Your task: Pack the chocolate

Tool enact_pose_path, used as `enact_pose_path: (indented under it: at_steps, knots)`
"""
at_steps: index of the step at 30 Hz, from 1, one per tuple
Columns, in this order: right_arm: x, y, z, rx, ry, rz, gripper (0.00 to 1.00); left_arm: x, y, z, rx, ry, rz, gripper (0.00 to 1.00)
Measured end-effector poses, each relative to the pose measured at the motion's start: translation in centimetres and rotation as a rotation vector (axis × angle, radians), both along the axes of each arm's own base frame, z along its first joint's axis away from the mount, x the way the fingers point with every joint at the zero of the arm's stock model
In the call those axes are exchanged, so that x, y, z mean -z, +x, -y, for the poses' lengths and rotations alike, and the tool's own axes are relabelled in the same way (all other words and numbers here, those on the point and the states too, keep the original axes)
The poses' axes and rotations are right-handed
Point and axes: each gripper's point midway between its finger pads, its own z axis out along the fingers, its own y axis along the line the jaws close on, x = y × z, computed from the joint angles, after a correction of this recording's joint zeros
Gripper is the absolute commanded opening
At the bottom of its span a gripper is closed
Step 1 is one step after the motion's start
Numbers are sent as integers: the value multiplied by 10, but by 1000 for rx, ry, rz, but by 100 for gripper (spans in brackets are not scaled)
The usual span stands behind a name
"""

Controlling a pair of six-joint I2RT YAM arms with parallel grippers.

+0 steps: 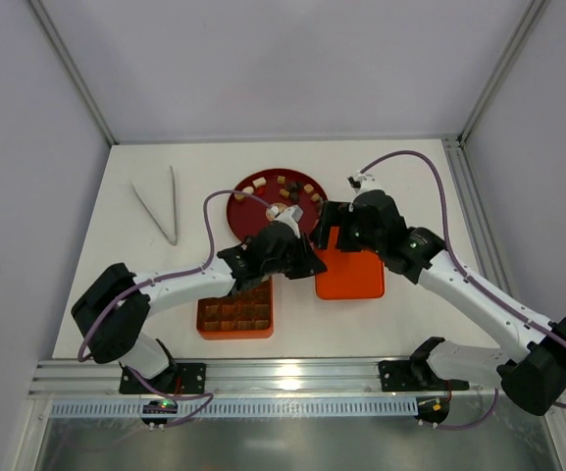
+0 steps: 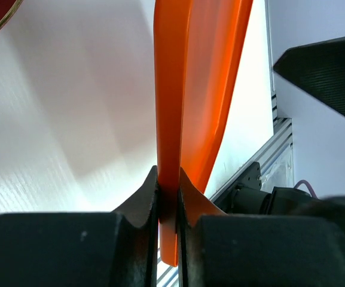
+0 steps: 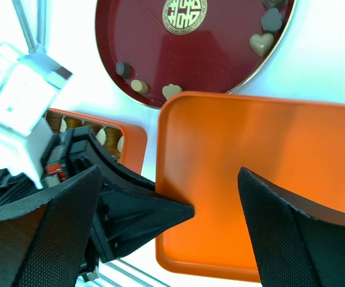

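Note:
Chocolate (image 1: 283, 186) pieces, brown and cream, lie on the dark red plate (image 1: 246, 211); the right wrist view shows some (image 3: 262, 43) near the plate's rim (image 3: 130, 36). More pieces fill cells of the orange gridded box (image 1: 202, 316), partly seen behind the left arm (image 3: 133, 140). My left gripper (image 1: 312, 260) is shut on the left edge of the flat orange lid (image 1: 351, 275), clamped thin between its jaws (image 2: 169, 173). My right gripper (image 1: 334, 231) hovers open over the lid (image 3: 262, 161), its fingers (image 3: 58, 227) spread wide around nothing.
Metal tongs (image 1: 160, 206) lie at the back left of the white table. A rail (image 1: 283, 378) runs along the near edge. Grey walls enclose the table on three sides. The two arms crowd together between plate and lid.

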Motion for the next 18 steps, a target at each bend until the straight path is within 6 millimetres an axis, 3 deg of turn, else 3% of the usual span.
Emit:
enact_pose_path:
  at_steps: [7,11,15,18]
  knots:
    - [-8,0,4,-14,1,34,98,9,-7,-7,10,47,-48,0]
    - [-14,-8,17,-23,0,86,98,7,-4,-16,16,53,-101,0]
    - [-22,-29,29,-61,6,170,98,-4,22,-43,-25,40,-182,0]
    - [-23,-50,23,-133,-11,228,95,-18,41,-65,-46,6,-243,0]
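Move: The left hand still grips the orange lid by its left edge, the lid's middle about 7 cm to its right and level with it. The chocolate box it is meant for lies roughly 19 cm left, 6 cm back and 12 cm below; the plate's middle is some 15 cm ahead and 9 cm left. From the open right hand, the box lies about 22 cm left, 10 cm back and 18 cm below. Left hand carries the pinched lid about 6 cm left and 4 cm forward; open right hand retreats back 5 cm. ##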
